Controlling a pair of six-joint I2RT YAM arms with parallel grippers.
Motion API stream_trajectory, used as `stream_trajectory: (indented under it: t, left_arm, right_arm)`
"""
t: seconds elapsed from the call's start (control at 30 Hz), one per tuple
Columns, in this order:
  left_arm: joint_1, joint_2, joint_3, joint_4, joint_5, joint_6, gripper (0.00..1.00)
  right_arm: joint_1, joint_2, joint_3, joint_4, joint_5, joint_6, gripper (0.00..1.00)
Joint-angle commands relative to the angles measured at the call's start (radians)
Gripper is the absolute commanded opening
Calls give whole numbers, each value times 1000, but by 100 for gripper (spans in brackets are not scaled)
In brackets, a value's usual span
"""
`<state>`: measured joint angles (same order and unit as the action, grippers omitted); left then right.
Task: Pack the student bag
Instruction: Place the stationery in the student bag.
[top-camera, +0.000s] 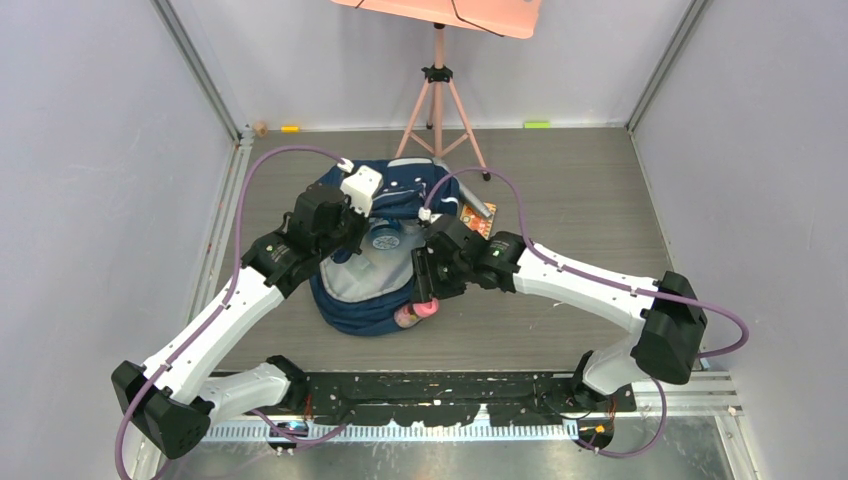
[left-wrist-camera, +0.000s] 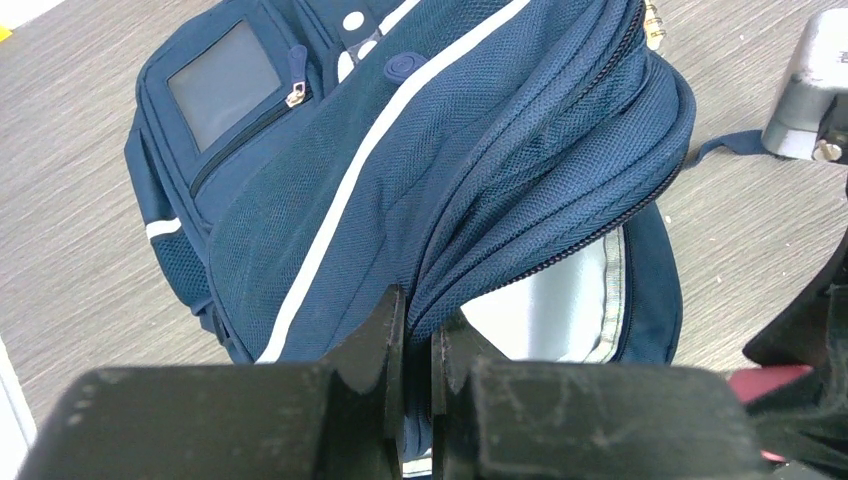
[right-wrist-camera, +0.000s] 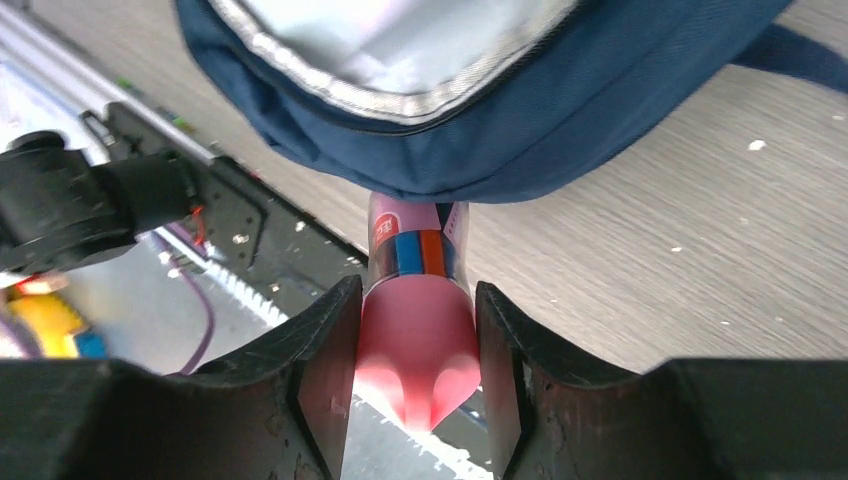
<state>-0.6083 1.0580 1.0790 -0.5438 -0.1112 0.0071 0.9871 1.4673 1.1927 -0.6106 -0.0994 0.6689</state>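
Observation:
The student bag lies on the floor between the two arms, navy with white stripes, its mouth open and the light grey lining showing. My left gripper is shut on the zip edge of the bag's opening and holds the fabric up. My right gripper is shut on a pink-capped bottle with a blue and orange label. The bottle sits at the bag's near rim, its far end hidden under the fabric.
A pink tripod stands behind the bag. A colourful flat item lies at the bag's right side. The black base rail runs along the near edge. Grey walls close in left, right and back.

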Motion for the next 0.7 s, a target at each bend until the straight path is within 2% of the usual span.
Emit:
stream_trajectory:
  t: [0.0, 0.33, 0.57, 0.63, 0.67]
  left_arm:
    - [-10, -38, 64, 144, 88, -47, 0]
    - [-10, -19, 64, 142, 93, -49, 0]
    - [-9, -20, 62, 143, 93, -49, 0]
    - [-10, -19, 64, 143, 91, -49, 0]
    - [-10, -19, 64, 143, 91, -48, 0]
  right_arm:
    - [12, 3, -8, -58, 194, -12, 0]
    - [17, 57, 99, -318, 358, -104, 1]
    - [31, 107, 96, -306, 380, -90, 0]
    - [33, 106, 102, -309, 378, -86, 12]
    - [34, 101, 106, -317, 379, -83, 27]
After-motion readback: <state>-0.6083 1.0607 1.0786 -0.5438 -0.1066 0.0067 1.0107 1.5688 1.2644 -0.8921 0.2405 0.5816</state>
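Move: The pink-capped tube is already in the right fingers, its free end at the bag's near right lip. The bag's open mouth lies about 11 cm left of that hand, 8 cm ahead and some 8 cm below. Inside, the blue-lidded jar sits about 14 cm ahead and 8 cm left; the orange card pack is roughly 18 cm ahead and 11 cm right. From the left hand, the mouth is some 5 cm right, 3 cm back and 15 cm below. The pink-capped tube, still pinched by its cap, is carried right about 7 cm and down about 4 cm, away from the bag's near right lip, as the right wrist swings some 25 degrees until the fingers point nearly straight down. The arm then settles. The left hand stays in place, keeping its pinch on the bag's raised flap. ##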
